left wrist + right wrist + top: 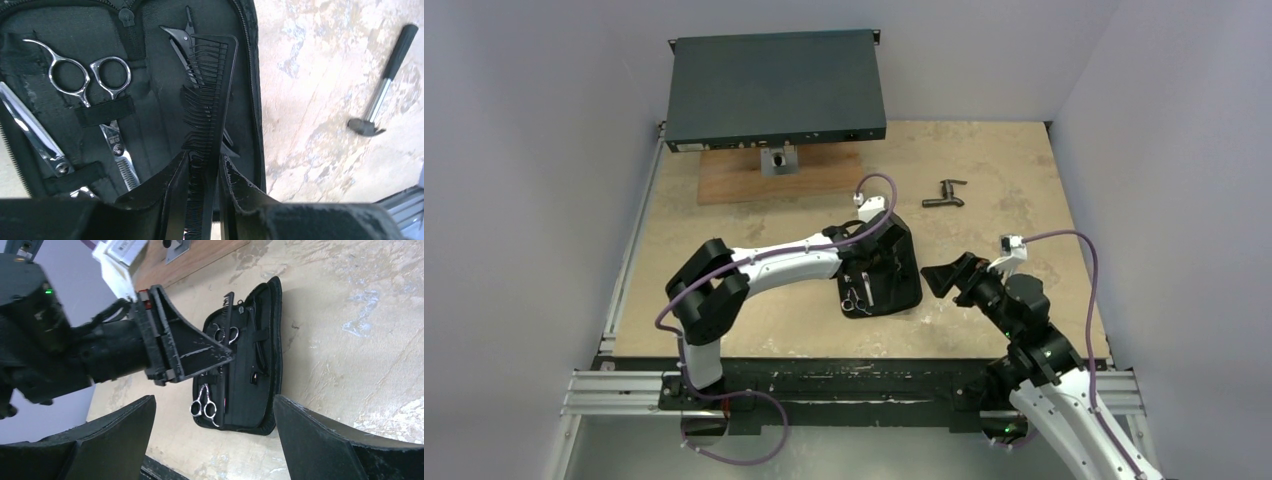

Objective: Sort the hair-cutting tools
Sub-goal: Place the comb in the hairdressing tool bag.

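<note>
A black zip case (902,290) lies open in the middle of the table. My left gripper (204,159) is shut on a slim black comb (212,100), which runs away from the fingers over the case's right half. Under the comb lies a thin black clip (176,36). Silver scissors (87,75) sit strapped in the case's left half, and a second silver pair (205,407) shows at the case's near end. My right gripper (215,440) hangs open to the right of the case (260,385), holding nothing. In the top view the left gripper (871,258) is over the case.
A small hammer (382,97) with a black grip lies on the bare table right of the case, seen as the hammer (944,193) beyond it in the top view. At the back, a dark flat box (774,88) rests on a wooden board (774,180).
</note>
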Tool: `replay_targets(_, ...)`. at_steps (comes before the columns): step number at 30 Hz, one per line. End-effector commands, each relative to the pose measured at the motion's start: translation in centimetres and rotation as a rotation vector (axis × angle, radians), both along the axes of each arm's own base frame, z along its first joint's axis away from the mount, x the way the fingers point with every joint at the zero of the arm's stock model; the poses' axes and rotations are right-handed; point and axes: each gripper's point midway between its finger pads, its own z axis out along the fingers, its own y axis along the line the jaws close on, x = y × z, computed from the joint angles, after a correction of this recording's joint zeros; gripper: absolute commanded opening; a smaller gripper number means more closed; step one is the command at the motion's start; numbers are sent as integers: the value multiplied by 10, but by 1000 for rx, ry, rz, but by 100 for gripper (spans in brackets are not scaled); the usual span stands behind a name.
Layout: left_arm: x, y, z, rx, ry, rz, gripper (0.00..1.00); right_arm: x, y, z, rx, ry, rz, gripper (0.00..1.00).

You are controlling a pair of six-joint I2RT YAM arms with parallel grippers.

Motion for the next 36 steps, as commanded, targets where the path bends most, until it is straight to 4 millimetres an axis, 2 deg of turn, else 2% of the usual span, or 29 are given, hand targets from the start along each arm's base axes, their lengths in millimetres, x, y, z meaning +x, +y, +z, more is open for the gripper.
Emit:
replay_targets(1,19,-11,-1,-91,19,150,0,-2,-3,23,19,-45,-10,89)
replay_targets(4,19,-3,-15,-110,29,224,0,-4,-4,23,20,-48,-11,89)
replay_targets(11,22,4,-24,-104,34,296,0,-3,-4,22,18,-47,-10,89)
replay_targets(17,19,3,-37,-69,71,287,0,-3,-4,22,14,-46,-11,89)
replay_targets(24,15,13,-50,-4,81,275,0,-3,-4,21,18,-46,-11,89)
replay_targets(26,16,12,-49,6,77,261,10,-3,-3,20,17,-44,-9,89)
replay_targets(28,17,10,-44,11,72,244,29,-3,-4,21,18,-46,-11,89)
replay_targets(30,18,8,-40,17,67,227,43,-3,-4,21,18,-47,-10,89)
replay_targets(33,18,6,-32,19,61,207,57,-3,-4,21,19,-46,-12,89)
replay_targets(36,19,5,-22,19,49,186,64,-3,-4,20,17,-43,-13,89)
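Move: The left gripper holds the comb above the hairdressing tool bag. The comb's spot, the bare middle strip, lies about 7 cm below it and 2 cm to its left, neither ahead nor back. Around that spot, at the same depth, the hair clip lies about 1 cm ahead and 1 cm right of the gripper, the thinning scissors about 6 cm left and 1 cm back. From the right gripper the spot is some 5 cm ahead, 8 cm left and 16 cm below. Bring the left gripper down about 6 cm onto the bag's middle strip, pausing briefly halfway, while turning it some 15 degrees counter-clockwise so the comb comes in between the thinning scissors and the clip. Then spread the fingers to let go of the comb, already backing up about 1.5 cm as they open. ##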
